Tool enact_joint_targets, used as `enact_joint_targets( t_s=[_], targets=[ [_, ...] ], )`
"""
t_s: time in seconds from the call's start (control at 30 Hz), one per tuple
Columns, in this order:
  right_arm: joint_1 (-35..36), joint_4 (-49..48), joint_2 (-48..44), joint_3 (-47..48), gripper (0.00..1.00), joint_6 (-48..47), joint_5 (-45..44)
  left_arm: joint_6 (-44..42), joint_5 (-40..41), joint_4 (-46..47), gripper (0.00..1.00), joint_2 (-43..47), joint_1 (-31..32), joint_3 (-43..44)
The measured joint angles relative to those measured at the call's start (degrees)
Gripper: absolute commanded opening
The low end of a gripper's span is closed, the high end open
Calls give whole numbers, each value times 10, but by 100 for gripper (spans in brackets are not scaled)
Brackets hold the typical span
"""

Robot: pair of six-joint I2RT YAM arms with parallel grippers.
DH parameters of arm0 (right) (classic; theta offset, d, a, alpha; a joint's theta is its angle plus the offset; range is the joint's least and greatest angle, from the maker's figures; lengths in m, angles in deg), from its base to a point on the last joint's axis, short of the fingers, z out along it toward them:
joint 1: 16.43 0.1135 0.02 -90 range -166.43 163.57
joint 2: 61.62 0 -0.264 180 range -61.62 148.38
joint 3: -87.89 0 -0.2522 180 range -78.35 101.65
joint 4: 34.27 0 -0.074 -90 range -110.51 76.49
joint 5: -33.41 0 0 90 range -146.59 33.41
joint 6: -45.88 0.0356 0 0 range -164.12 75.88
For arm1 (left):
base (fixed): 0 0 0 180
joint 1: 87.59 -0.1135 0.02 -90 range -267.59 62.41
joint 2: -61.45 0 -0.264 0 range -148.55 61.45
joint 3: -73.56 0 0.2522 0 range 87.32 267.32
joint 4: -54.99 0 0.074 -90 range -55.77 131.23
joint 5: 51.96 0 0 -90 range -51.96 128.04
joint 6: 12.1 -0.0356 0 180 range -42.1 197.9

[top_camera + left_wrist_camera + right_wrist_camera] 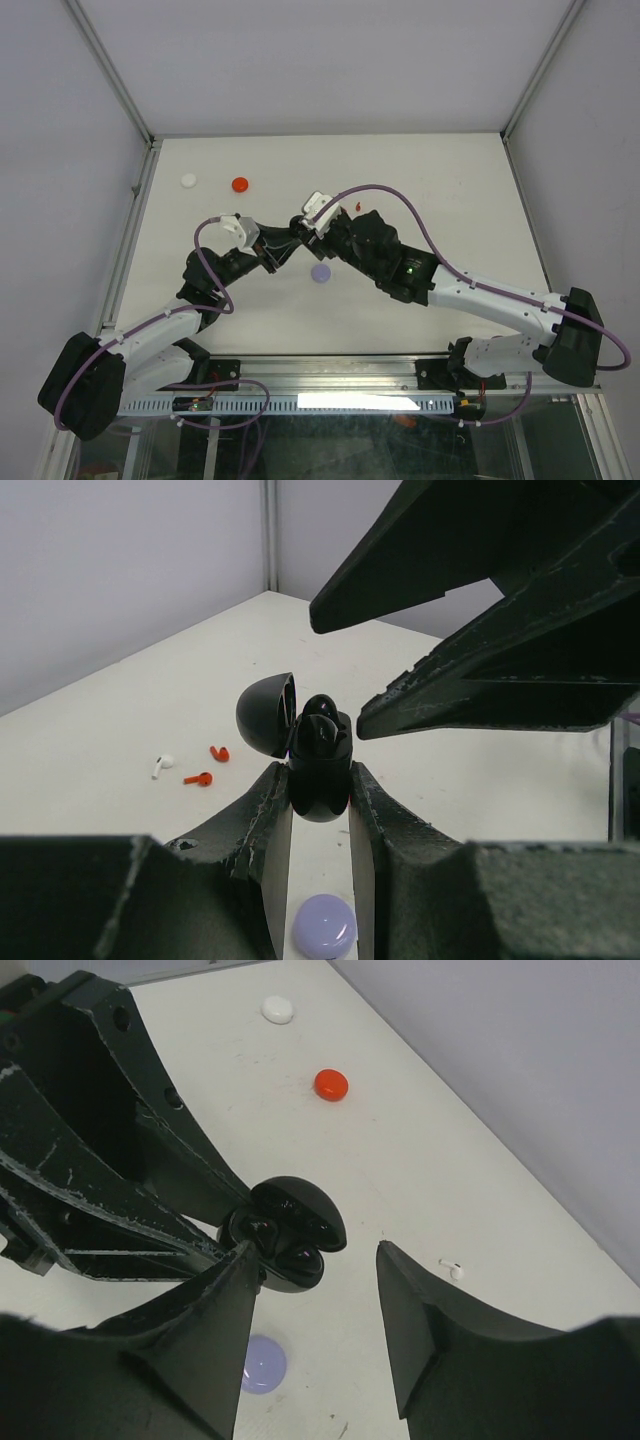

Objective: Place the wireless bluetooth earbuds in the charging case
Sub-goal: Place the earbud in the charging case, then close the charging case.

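My left gripper (320, 782) is shut on the base of a black charging case (320, 790), held above the table with its lid (265, 715) swung open. Two black earbuds (262, 1232) sit in its wells. My right gripper (314, 1250) is open right beside the case (292, 1260); one finger is next to the case rim and the other stands well apart. In the top view both grippers meet mid-table, left (288, 246) and right (306, 230). Two red earbuds (198, 778) and a white earbud (162, 765) lie loose on the table.
A lavender round case (320, 272) lies shut on the table under the grippers. A red case (239, 184) and a white case (188, 181) sit at the back left. Walls enclose the table (450, 200) on three sides.
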State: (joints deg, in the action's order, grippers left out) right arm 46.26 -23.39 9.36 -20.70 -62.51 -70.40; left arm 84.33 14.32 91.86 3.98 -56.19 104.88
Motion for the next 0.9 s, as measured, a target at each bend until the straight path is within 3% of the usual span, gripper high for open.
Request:
enact_joint_targets(
  t_s=[0.27,0.5,0.9],
  targets=[
    [-1,3,16,14,55,12,-2,-7,-17,0,0,-3,0,0],
    [-25,42,9,36,65,28,32,-14,-23,0,0,-3,0,0],
    [-172,141,-19,74,79,85,330,-22,-84,5,0,-5,0,1]
  ],
)
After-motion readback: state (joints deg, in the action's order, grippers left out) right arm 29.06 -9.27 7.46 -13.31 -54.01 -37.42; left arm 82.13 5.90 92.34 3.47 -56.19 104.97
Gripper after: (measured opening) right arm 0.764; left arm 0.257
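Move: The black charging case, lid open and still held at the left fingertips, stands about 3 cm left of the right hand point at about its height, and roughly 1 cm ahead, 1 cm right and 1 cm above the left hand point. The purple disc lies on the table almost straight below the right hand, some 22 cm down; a small orange piece lies about 20 cm ahead and 9 cm to the right, equally low. Opening wider, the right hand backs about 3 cm right and up from the case while the left retreats. ##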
